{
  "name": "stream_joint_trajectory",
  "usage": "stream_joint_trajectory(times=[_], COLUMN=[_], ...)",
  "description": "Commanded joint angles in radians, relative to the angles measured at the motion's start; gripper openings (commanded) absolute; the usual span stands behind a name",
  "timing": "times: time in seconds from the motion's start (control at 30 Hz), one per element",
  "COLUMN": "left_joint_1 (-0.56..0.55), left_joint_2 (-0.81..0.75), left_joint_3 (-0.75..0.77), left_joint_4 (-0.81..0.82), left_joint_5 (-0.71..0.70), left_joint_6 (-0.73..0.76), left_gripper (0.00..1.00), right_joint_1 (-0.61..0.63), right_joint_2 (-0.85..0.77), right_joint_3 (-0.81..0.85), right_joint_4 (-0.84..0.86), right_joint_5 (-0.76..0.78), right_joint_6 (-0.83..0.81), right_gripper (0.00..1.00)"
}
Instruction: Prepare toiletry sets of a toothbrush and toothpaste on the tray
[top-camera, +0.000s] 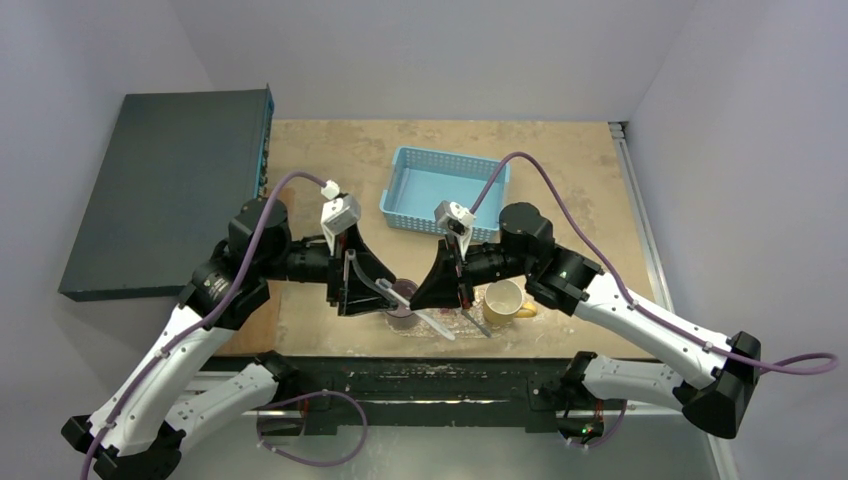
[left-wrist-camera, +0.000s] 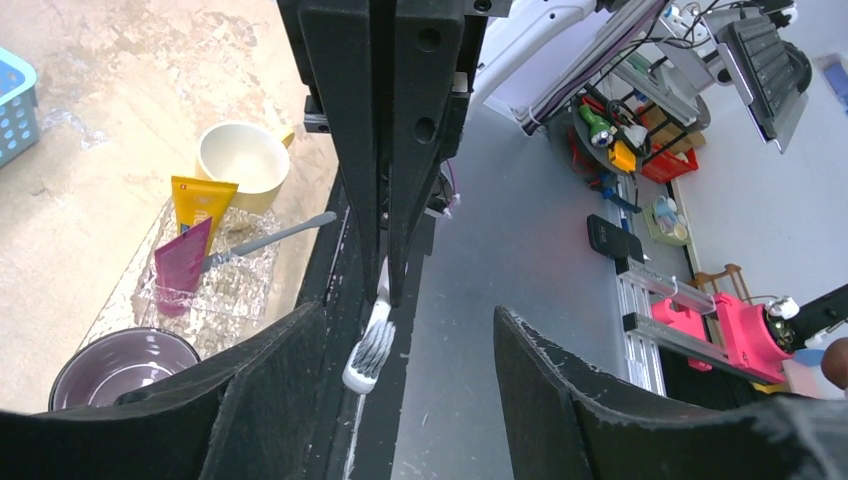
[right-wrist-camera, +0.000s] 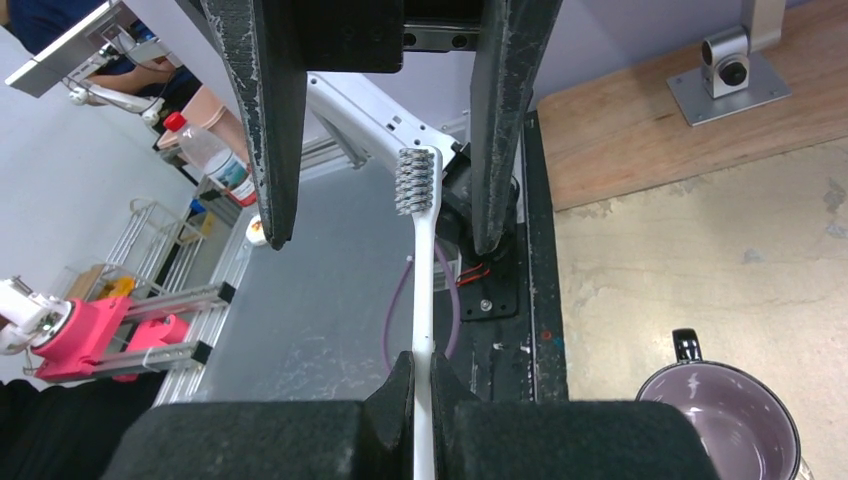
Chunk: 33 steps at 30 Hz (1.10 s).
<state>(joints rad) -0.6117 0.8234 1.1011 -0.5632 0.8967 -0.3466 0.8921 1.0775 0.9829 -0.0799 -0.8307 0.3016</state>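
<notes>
My right gripper (right-wrist-camera: 420, 365) is shut on the handle of a pale white toothbrush (right-wrist-camera: 420, 270). Its bristle head (left-wrist-camera: 370, 350) hangs between the wide-apart fingers of my left gripper (left-wrist-camera: 408, 312), touching neither finger. Both grippers (top-camera: 350, 285) (top-camera: 440, 285) meet nose to nose above the table's near half. The clear crinkled tray (left-wrist-camera: 215, 300) carries a magenta-pink tube (left-wrist-camera: 180, 265), a yellow-orange tube (left-wrist-camera: 200, 205) and a second toothbrush (left-wrist-camera: 270, 238) lying across it.
A yellow mug (left-wrist-camera: 245, 160) stands at the tray's right end and a purple mug (left-wrist-camera: 120, 365) at its left end. The light-blue basket (top-camera: 440, 190) sits at the back middle. A dark flat box (top-camera: 165, 190) covers the table's left side.
</notes>
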Motion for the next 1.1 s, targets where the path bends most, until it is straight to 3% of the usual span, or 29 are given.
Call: stream_joint_trajectory(times=[0.0,0.4,0.63,0.87,0.9,1.07], left_joint_1=[-0.002,-0.002,-0.001,-0.001,-0.001,-0.002], left_joint_2=[-0.013,-0.012,-0.015,-0.028,-0.03,-0.025], left_joint_3=[-0.006,-0.008,-0.004,0.003,0.006,0.019], left_joint_4=[0.017,0.012,0.011,0.001,-0.006,-0.048], left_joint_5=[0.036,0.036,0.023,-0.018,-0.027,-0.063], left_joint_6=[0.041,0.052,0.049,0.042,0.043,0.038], left_gripper=[0.59,0.33,0.0,0.0,0.0,0.0], right_joint_1=[0.008,0.013,0.016,0.018,0.018,0.018], right_joint_2=[-0.01,-0.022,-0.025,-0.036,-0.04,-0.077], right_joint_3=[0.006,-0.007,-0.01,0.0,0.004,0.027], right_joint_4=[0.053,0.075,0.075,0.033,0.015,-0.076], right_joint_5=[-0.029,-0.041,-0.036,-0.003,0.01,0.092], right_joint_6=[0.012,0.028,0.027,0.007,-0.002,-0.047], right_gripper=[0.0,0.0,0.0,0.0,0.02,0.4])
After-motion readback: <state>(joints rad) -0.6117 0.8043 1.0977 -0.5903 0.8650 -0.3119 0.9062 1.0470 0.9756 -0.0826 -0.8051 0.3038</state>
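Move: The white toothbrush, its handle gripped by the right hand, already has its bristle head between the left hand's parted fingers, about 1 cm ahead of that hand's point and level with it; from the right hand the head lies some 5 cm left and 4 cm ahead. The purple mug is some 17 cm below the left hand and about 1 cm to its right. At the mug's depth, the pink tube lies roughly 10 cm right, the yellow mug 22 cm right. The toothbrush changes hands in mid-air: the left hand all but stays in place and closes its half-open fingers on the bristle head, pinching it. The right hand keeps its grip on the handle meanwhile, easing back about 1 cm and slightly up, then starts forward again as its jaws open to roughly a third and free the handle. ##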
